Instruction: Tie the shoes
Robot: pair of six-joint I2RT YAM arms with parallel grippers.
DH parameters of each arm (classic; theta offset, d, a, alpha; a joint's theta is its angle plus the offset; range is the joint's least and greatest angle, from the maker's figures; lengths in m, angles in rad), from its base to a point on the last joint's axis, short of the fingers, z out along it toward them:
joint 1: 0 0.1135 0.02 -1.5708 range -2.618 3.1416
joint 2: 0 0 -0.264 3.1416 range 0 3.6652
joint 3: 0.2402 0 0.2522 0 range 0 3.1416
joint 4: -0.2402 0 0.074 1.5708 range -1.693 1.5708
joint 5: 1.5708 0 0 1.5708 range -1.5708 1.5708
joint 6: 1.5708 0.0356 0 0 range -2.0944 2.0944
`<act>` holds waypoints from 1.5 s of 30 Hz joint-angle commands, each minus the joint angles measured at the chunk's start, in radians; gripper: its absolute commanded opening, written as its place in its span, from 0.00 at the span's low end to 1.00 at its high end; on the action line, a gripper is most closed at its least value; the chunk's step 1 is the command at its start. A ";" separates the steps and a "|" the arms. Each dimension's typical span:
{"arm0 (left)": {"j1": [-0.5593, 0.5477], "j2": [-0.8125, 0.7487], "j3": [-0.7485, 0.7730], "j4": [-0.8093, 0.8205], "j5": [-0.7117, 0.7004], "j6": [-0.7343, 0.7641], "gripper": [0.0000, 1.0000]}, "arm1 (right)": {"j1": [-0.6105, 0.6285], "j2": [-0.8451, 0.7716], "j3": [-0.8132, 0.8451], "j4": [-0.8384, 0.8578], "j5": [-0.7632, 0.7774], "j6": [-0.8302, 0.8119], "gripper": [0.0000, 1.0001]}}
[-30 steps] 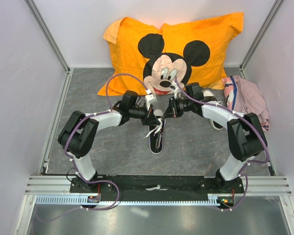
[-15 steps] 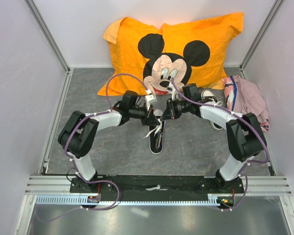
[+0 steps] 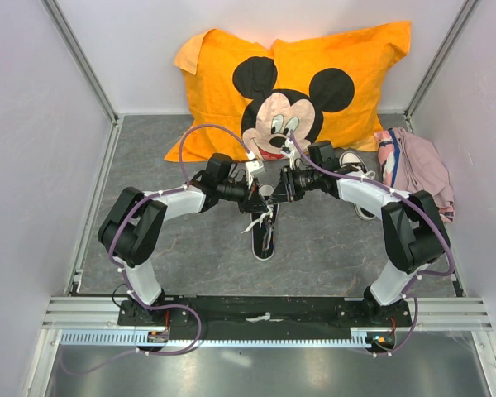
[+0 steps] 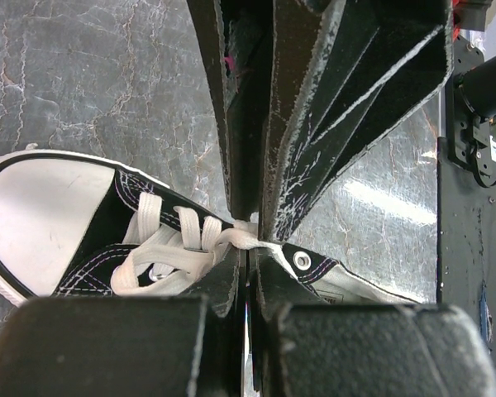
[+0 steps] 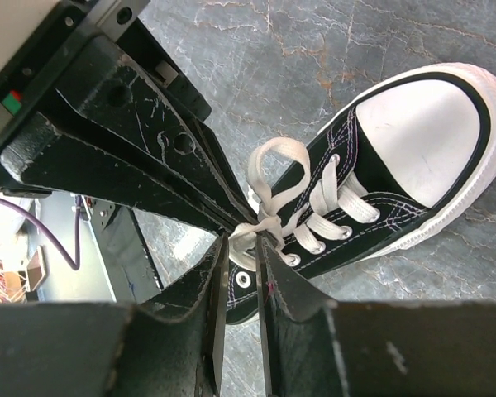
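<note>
One of the shoes, a black sneaker with a white toe cap, lies mid-table, toe toward the back wall. Both grippers meet over its laces. My left gripper is shut on a strand of the white lace at the knot. Opposite it, my right gripper stands slightly open, its tips either side of the bunched lace. A lace loop stands up beside them. In the top view the left gripper and right gripper almost touch. The other shoe lies at the right, partly behind the right arm.
An orange cartoon-mouse pillow leans on the back wall. A pink cloth is heaped at the right wall. White walls with metal rails close off three sides. The arms' base bar runs along the near edge.
The right gripper has shifted a little left toward the left gripper and its jaws have parted. The left gripper stays shut on the lace, unmoved.
</note>
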 commanded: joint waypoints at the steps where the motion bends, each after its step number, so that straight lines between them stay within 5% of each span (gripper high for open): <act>1: -0.003 0.015 -0.001 0.018 0.047 0.055 0.02 | 0.006 0.012 0.001 0.055 -0.028 0.020 0.26; 6: -0.003 0.012 -0.007 0.018 0.067 0.069 0.02 | 0.008 0.025 0.001 0.060 -0.028 0.031 0.25; 18: 0.002 0.015 -0.008 0.018 0.051 0.069 0.02 | 0.006 0.010 -0.005 0.060 -0.039 0.032 0.01; 28: 0.007 0.013 -0.015 0.024 0.044 0.061 0.02 | -0.012 -0.028 -0.037 0.053 -0.013 0.029 0.00; 36: 0.011 -0.010 -0.036 0.039 0.032 0.040 0.33 | -0.012 -0.031 -0.037 0.070 0.009 0.036 0.00; 45: 0.056 -0.120 -0.120 0.116 0.020 -0.022 0.36 | -0.012 -0.036 -0.047 0.075 0.004 0.032 0.00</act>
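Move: The knotted lace of the near shoe is at both sets of fingertips: about 1 cm right of my left hand, which keeps its pads shut on a strand, and about 1 cm left of and 1 cm below my half-open right fingers. From either hand the white toe cap lies some 6 cm ahead and the shoe opening about 8 cm back, both roughly 4 cm lower; sideways, each is 1 cm right of my left hand and 1 cm left of my right. I hold my left hand nearly still, fingers shut on the lace, while my right hand sinks about half a centimetre, shuts its fingers on the lace right beside it, then eases slightly right and down and keeps its pinch. Only then do I open my left fingers about a third, let go, and back them about 2 cm to the left, away from the knot. ##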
